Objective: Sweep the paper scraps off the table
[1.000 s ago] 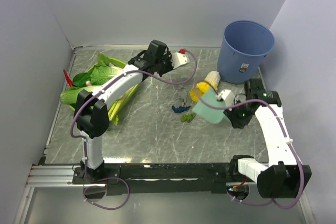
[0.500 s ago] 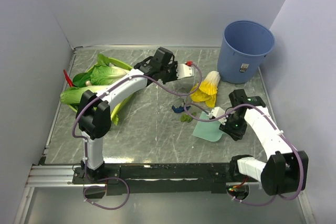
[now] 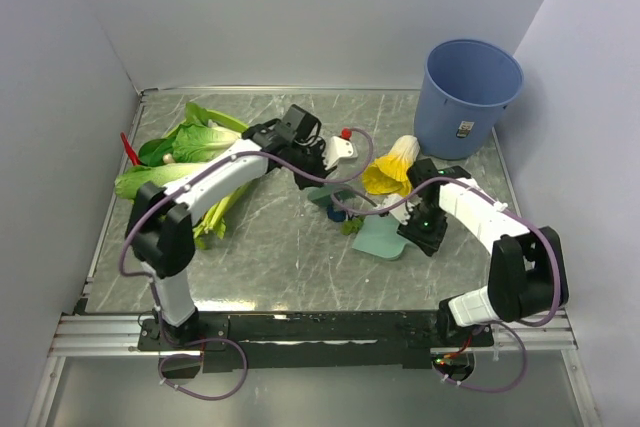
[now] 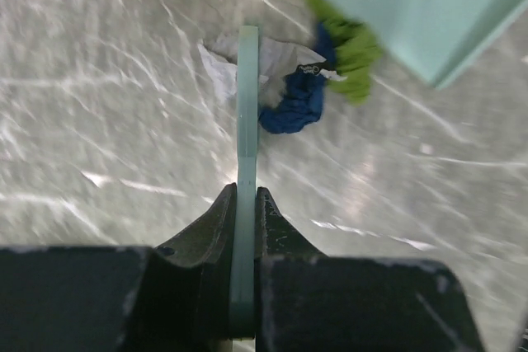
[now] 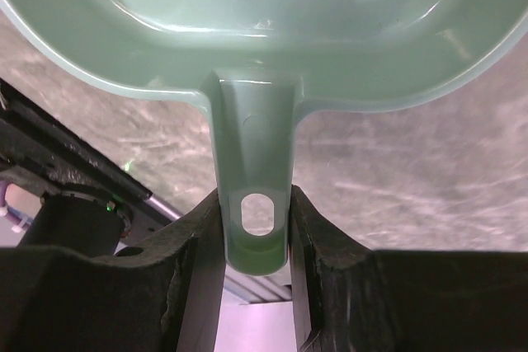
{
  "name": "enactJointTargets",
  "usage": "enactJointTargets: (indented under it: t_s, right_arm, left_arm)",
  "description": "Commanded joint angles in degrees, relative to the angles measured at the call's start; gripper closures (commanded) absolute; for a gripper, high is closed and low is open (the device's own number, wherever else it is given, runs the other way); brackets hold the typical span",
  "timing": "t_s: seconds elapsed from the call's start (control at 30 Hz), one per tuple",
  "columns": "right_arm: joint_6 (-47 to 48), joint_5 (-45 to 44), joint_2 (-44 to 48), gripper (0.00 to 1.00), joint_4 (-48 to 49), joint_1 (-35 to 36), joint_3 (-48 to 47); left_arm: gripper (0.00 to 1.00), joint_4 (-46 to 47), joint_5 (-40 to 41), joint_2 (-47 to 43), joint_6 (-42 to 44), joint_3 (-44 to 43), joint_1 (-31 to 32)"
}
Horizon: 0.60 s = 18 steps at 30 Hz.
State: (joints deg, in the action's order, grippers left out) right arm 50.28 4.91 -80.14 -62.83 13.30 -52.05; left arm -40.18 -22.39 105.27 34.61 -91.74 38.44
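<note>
Paper scraps lie mid-table: a dark blue wad point(image 4: 297, 103), a green wad point(image 4: 353, 45) and a white piece point(image 4: 276, 59). From above the blue wad point(image 3: 336, 211) and green wad point(image 3: 352, 225) show too. My left gripper point(image 4: 245, 195) is shut on a thin pale-green flat sweeper point(image 4: 247, 96), seen edge-on, its far end over the white scrap. From above, this gripper point(image 3: 316, 173) hangs over them. My right gripper point(image 5: 256, 195) is shut on the handle of a pale-green dustpan point(image 5: 264, 6). The dustpan point(image 3: 381, 238) lies on the table point(image 3: 270, 247), its lip against the green wad.
A yellow-and-white frilly vegetable point(image 3: 392, 171) lies just behind the dustpan. A blue bin point(image 3: 470, 97) stands at the back right. Large leafy greens point(image 3: 190, 152) and a red item point(image 3: 130, 150) fill the left side. Pale walls close in the table.
The right arm lowered the dustpan onto the table and slid it left up to the scraps. The left arm swung forward and down, bringing the sweeper over the white scrap.
</note>
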Motion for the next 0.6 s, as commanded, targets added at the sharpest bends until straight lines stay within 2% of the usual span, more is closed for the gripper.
enactJointTargets:
  t_s: [0.0,0.17,0.33,0.57]
  right_arm:
    - [-2.6,-0.8,-2.0,1.00,-0.6,3.5,-4.0]
    - [-1.2,-4.4,0.8,1.00,-3.4,3.5,-3.9]
    - [1.3,-10.1,3.5,1.00,-3.6,3.3,0.7]
    - [-2.8,-10.2,-2.5,1.00,-1.5,3.6,0.0]
  left_arm:
    - [0.99,-2.4,-1.3,-8.8,-9.7,1.9,-2.3]
    - [0.99,-6.0,-1.3,-13.2,-15.6,2.0,-8.4]
    - [0.99,-9.8,2.6,-13.9,-20.6,3.5,-9.0]
    - [0.99,-12.6,2.8,-6.8,-28.8,3.2,-9.0]
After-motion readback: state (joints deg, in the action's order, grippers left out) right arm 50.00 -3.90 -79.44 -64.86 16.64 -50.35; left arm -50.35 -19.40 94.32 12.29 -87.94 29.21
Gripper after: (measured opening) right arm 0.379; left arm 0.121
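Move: The left hand, holding the brush, has the paper scraps about 6 cm to its right, 5 cm back and 12 cm below; the dustpan lies some 15 cm right and 12 cm back, the yellow-wrapped cabbage about 19 cm right and 6 cm ahead, and the vegetable basket some 29 cm left and 9 cm ahead. From the right hand, gripping the dustpan's handle, those scraps are roughly 19 cm left and 9 cm ahead, close to table height. The left hand keeps its grip on the brush and lifts it off the scraps, swinging it about 9 cm left, away from the dustpan and towards the vegetable basket; it climbs nearly 6 cm on the way, then sinks again by some 2.5 cm as the wrist turns almost 30 degrees counter-clockwise. The right hand, still holding the dustpan by its handle, nudges it a little forward and left at first, then draws it back and to the right, away from the scraps, while tipping its far, left side down about 10 degrees. ##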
